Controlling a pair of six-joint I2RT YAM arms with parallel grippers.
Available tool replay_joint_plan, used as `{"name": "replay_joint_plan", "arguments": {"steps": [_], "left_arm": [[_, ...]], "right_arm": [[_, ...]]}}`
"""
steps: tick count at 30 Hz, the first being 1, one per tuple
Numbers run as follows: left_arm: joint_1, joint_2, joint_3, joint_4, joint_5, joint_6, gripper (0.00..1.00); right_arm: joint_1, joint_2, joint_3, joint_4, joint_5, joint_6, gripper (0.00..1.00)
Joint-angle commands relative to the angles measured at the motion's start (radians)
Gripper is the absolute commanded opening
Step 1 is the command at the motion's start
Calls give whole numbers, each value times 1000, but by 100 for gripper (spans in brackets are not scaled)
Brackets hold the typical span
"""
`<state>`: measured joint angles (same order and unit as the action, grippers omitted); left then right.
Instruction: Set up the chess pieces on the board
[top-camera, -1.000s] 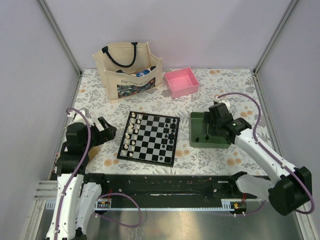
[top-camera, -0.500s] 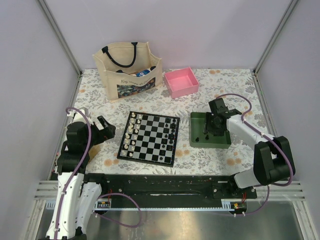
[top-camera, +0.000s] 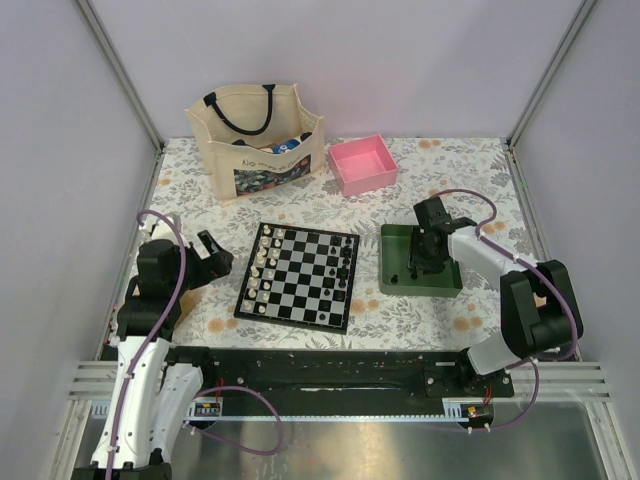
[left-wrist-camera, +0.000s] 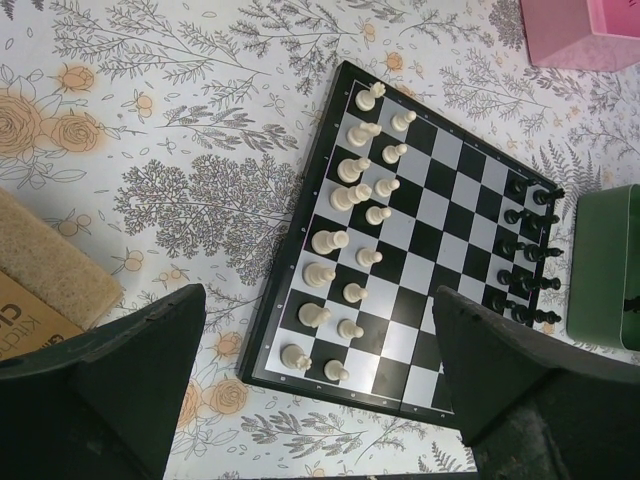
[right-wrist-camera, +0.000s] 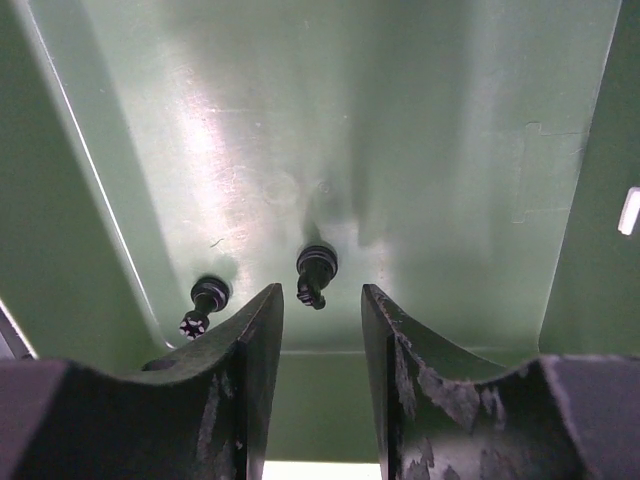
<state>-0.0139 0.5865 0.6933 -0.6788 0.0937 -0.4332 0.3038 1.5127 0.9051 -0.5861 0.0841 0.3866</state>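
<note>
The board (top-camera: 298, 277) lies mid-table, with cream chessmen (top-camera: 262, 268) along its left side and several black chess pieces (top-camera: 343, 270) along its right. My right gripper (top-camera: 425, 262) is down inside the green tray (top-camera: 420, 288). In the right wrist view its jaws (right-wrist-camera: 322, 300) are open a narrow gap. A black piece (right-wrist-camera: 315, 270) stands on the tray floor (right-wrist-camera: 400, 150) just beyond the tips, untouched. A second black piece (right-wrist-camera: 205, 300) stands left of the left finger. My left gripper (top-camera: 215, 258) hangs wide open and empty left of the board (left-wrist-camera: 430, 250).
A cream tote bag (top-camera: 258, 135) stands at the back left, with a pink box (top-camera: 363, 164) to its right. The flowered cloth covers the table. The tray's walls close in on both sides of my right fingers.
My right gripper's jaws have narrowed. Its forearm has swung in toward the tray's right side. The left arm has barely shifted.
</note>
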Motion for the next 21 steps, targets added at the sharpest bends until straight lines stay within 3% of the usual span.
{"name": "replay_joint_plan", "arguments": {"steps": [1,14,17,21], "left_arm": [[-1,-7,-1,61,6,13,99],[-1,-5,0,59,14,11,99],[-1,-2,-2,59,14,13,99],[-1,4,-1,59,15,13,99]], "right_arm": [[0,12,38,32,-9,-18,45],[-2,35,46,40,-12,-23,31],[0,37,51,37,-10,-25,21],[0,-3,55,31,-14,-29,15]]}}
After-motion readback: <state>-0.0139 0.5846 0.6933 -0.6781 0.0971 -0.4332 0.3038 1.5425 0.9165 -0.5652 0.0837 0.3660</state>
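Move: The black chess piece standing between the right hand's open fingers in the green box is only about 1 cm ahead, in line sideways, its middle roughly 1 cm below the hand point. A crowned black piece is some 4 cm to the left and 1 cm back; the chessboard's middle lies about 31 cm left and 1 cm back, 2 cm lower. From the left hand, the same piece is roughly 52 cm right, 4 cm ahead and 15 cm below. The black piece gets pinched near its top between the right fingertips, which close steadily from about half open until nearly shut. While they narrow, the right hand settles about half a centimetre down and then eases roughly half a centimetre forward onto the piece, wrist held still and pointing steeply down. ##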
